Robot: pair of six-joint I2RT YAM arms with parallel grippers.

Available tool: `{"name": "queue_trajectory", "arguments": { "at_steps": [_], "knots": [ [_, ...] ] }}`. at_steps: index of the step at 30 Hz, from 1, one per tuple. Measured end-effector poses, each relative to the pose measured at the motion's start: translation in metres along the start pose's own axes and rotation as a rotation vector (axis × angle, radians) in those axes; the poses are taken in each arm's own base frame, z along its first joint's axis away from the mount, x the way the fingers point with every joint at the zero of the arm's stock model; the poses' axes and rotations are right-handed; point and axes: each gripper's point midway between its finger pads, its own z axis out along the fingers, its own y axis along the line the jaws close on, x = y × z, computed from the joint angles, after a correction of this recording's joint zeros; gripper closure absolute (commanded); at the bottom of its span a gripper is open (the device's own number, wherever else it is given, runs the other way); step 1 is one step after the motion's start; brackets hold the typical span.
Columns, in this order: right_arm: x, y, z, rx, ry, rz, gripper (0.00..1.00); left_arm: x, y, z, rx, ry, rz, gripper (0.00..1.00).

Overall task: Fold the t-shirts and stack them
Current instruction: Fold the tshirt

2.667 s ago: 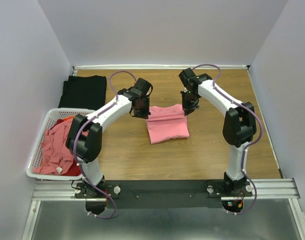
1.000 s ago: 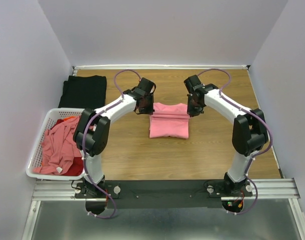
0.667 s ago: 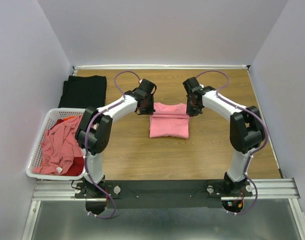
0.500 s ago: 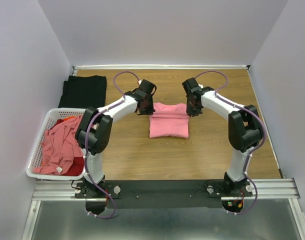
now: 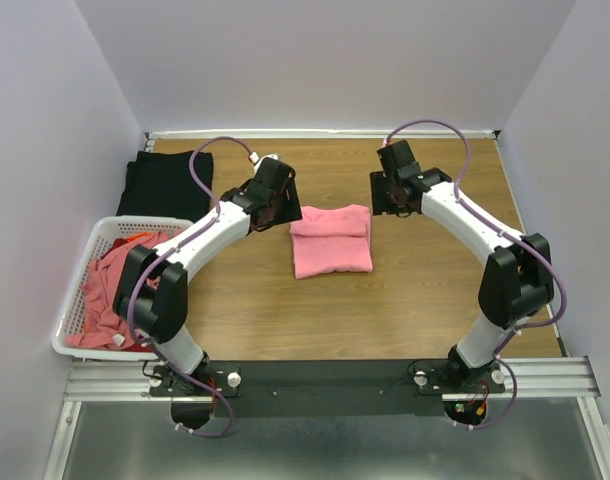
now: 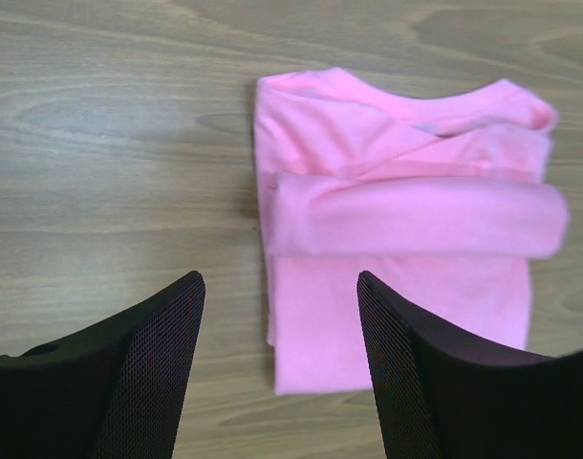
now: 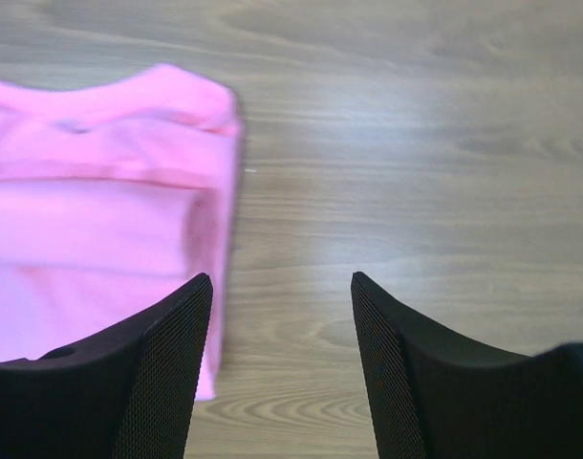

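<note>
A salmon-pink t-shirt lies folded on the wooden table, its far part doubled over itself. My left gripper hovers just off its left edge, open and holding nothing. In the left wrist view the t-shirt lies below and to the right of the open left gripper. Off the shirt's far right corner, my right gripper is open and empty. The right wrist view has the shirt at the left, with bare wood under the open right gripper. A black t-shirt lies folded at the far left.
A white slatted basket stands at the left edge, with crumpled pink shirts and some red cloth inside. Walls close in the table on the left, far and right sides. A metal rail runs along the near edge.
Both grippers have opened and let go of the pink shirt's far fold, then risen and drawn apart. The shirt now lies flat on its own.
</note>
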Motion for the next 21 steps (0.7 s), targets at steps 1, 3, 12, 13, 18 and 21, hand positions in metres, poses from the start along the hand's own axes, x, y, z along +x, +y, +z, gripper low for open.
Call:
{"name": "queue_trajectory", "arguments": {
  "at_steps": [1,3,12,13,18,21],
  "knots": [
    [-0.003,0.006,-0.005,-0.022,-0.017,-0.021,0.32,-0.002,-0.004,-0.007,0.018,-0.019,-0.004,0.27],
    [-0.010,0.024,-0.014,-0.094,-0.058,-0.079,0.31,0.003,-0.010,-0.018,0.045,-0.034,-0.009,0.27],
    [0.011,0.059,-0.003,-0.238,-0.023,-0.226,0.28,0.067,-0.003,-0.016,0.046,0.052,0.039,0.50],
    [0.011,0.062,-0.003,-0.249,-0.022,-0.235,0.25,0.072,-0.003,-0.015,0.044,0.061,0.047,0.54],
    [0.016,0.078,0.001,-0.287,-0.034,-0.343,0.08,0.081,-0.011,-0.007,0.055,0.073,0.073,0.67],
    [0.025,0.092,0.006,-0.293,-0.035,-0.444,0.00,0.089,-0.013,0.004,0.047,0.093,0.086,0.69]
  ]
}}
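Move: The small folded t-shirt lies between the hands on the table: its middle is about 4 cm back and 9 cm right of the left hand, and about 6 cm back and 12 cm left of the right hand, some 8 cm below both. The folded black shirt is roughly 26 cm left of the left hand and 6 cm farther out. Left draws back about 7 cm, sinking, half-closing; right sweeps 9 cm left over the t-shirt, twisting counter-clockwise, opening. ##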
